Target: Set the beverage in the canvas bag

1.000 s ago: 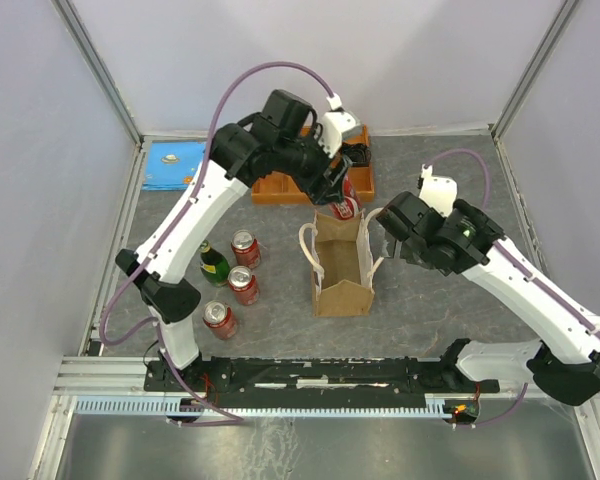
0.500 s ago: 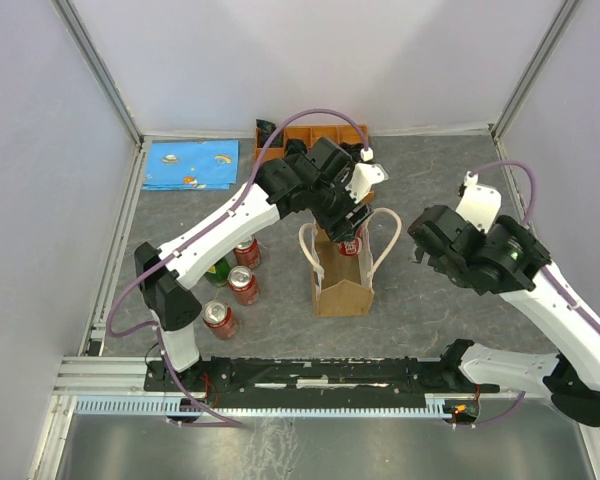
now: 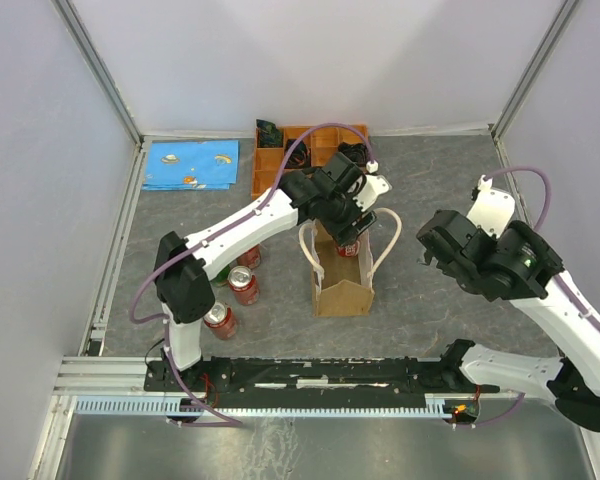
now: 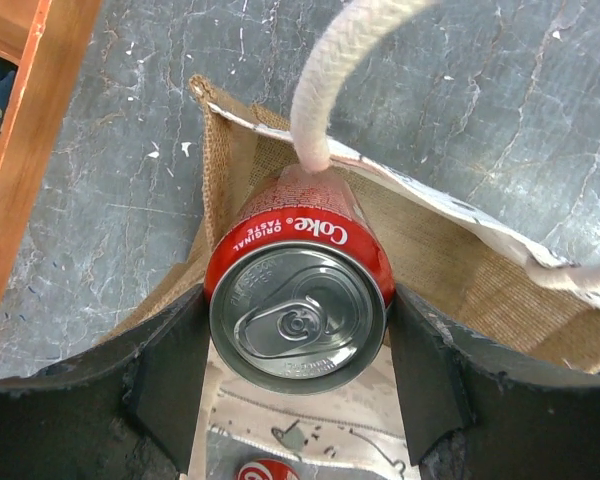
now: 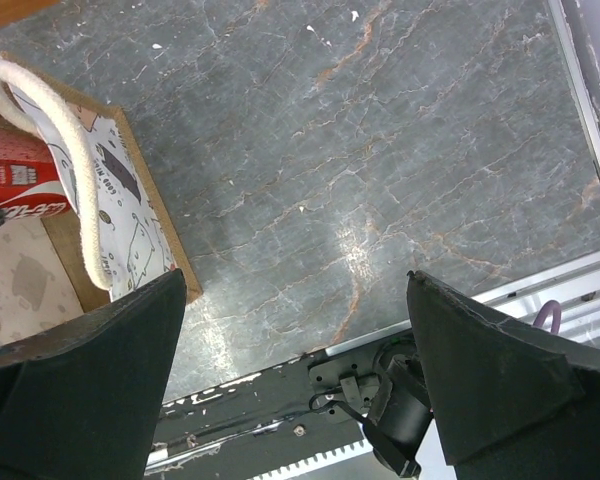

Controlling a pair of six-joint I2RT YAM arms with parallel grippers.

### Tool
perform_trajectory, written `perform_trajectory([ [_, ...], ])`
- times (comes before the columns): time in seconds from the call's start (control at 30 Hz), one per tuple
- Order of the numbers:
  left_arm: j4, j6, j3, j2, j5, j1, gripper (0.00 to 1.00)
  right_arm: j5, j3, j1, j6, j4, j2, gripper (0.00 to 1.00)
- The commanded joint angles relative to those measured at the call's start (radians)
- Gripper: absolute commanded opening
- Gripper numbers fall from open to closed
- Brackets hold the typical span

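A red Coke can point(image 4: 298, 300), the beverage, stands upright between the fingers of my left gripper point(image 4: 298, 345), which is shut on its sides. In the top view the left gripper point(image 3: 352, 236) holds the can point(image 3: 348, 248) in the far end of the canvas bag's point(image 3: 342, 282) open mouth. The bag's burlap wall point(image 4: 460, 270) and a cream rope handle point(image 4: 325, 90) surround the can. Another red can point(image 4: 270, 470) stands on the table outside the bag. My right gripper point(image 5: 295, 285) is open and empty over bare table, right of the bag point(image 5: 130, 225); in the top view it point(image 3: 432, 243) is apart from the handle.
Three red cans point(image 3: 243, 285) and a green bottle point(image 3: 216, 268) stand left of the bag. An orange compartmented tray point(image 3: 280, 165) sits behind it, with a blue cloth point(image 3: 190, 165) at the far left. A metal rail point(image 5: 540, 285) runs along the table's near edge.
My left arm has lowered the can into the bag's mouth. My right arm has drawn back to the right, away from the bag.
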Motion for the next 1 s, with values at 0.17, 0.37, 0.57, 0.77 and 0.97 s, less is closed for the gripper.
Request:
perform_trajectory([
  [0.17, 0.169, -0.053, -0.038, 0.012, -0.03, -0.008, 0.03, 0.061, 0.018, -0.004, 0.038, -0.079, -0.045, 0.99],
  [0.37, 0.205, -0.064, -0.071, 0.019, -0.05, -0.008, 0.03, 0.056, 0.021, -0.004, 0.039, -0.083, -0.046, 0.99],
  [0.57, 0.237, -0.085, -0.09, 0.031, -0.06, -0.007, 0.03, 0.052, 0.021, -0.004, 0.037, -0.085, -0.043, 0.99],
  [0.77, 0.259, -0.1, -0.088, 0.048, -0.074, -0.009, 0.03, 0.047, 0.008, -0.004, 0.047, -0.096, -0.059, 0.99],
  [0.97, 0.286, -0.125, -0.092, 0.065, -0.086, -0.01, 0.03, 0.048, -0.003, -0.004, 0.059, -0.107, -0.074, 0.99],
])
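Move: The can in the left gripper already hangs partly inside the canvas bag. The bag's middle lies about 3 cm back, 1 cm to the left and some 11 cm below the left hand. On the table the nearer can stands 22 cm left and 3 cm ahead, the next one 23 cm left and 6 cm back; the wooden organizer sits about 25 cm ahead and 8 cm left. From the right hand, the bag is roughly 8 cm ahead, 23 cm left and 20 cm below. Lower the left gripper about 6 cm, taking the Coke can deeper into the canvas bag down along its far right corner. Ease a little forward, some 2 cm, on the way, with the wrist turning only about 5 degrees counter-clockwise. Keep the fingers' grip around the can's top throughout, still holding it at the end. ##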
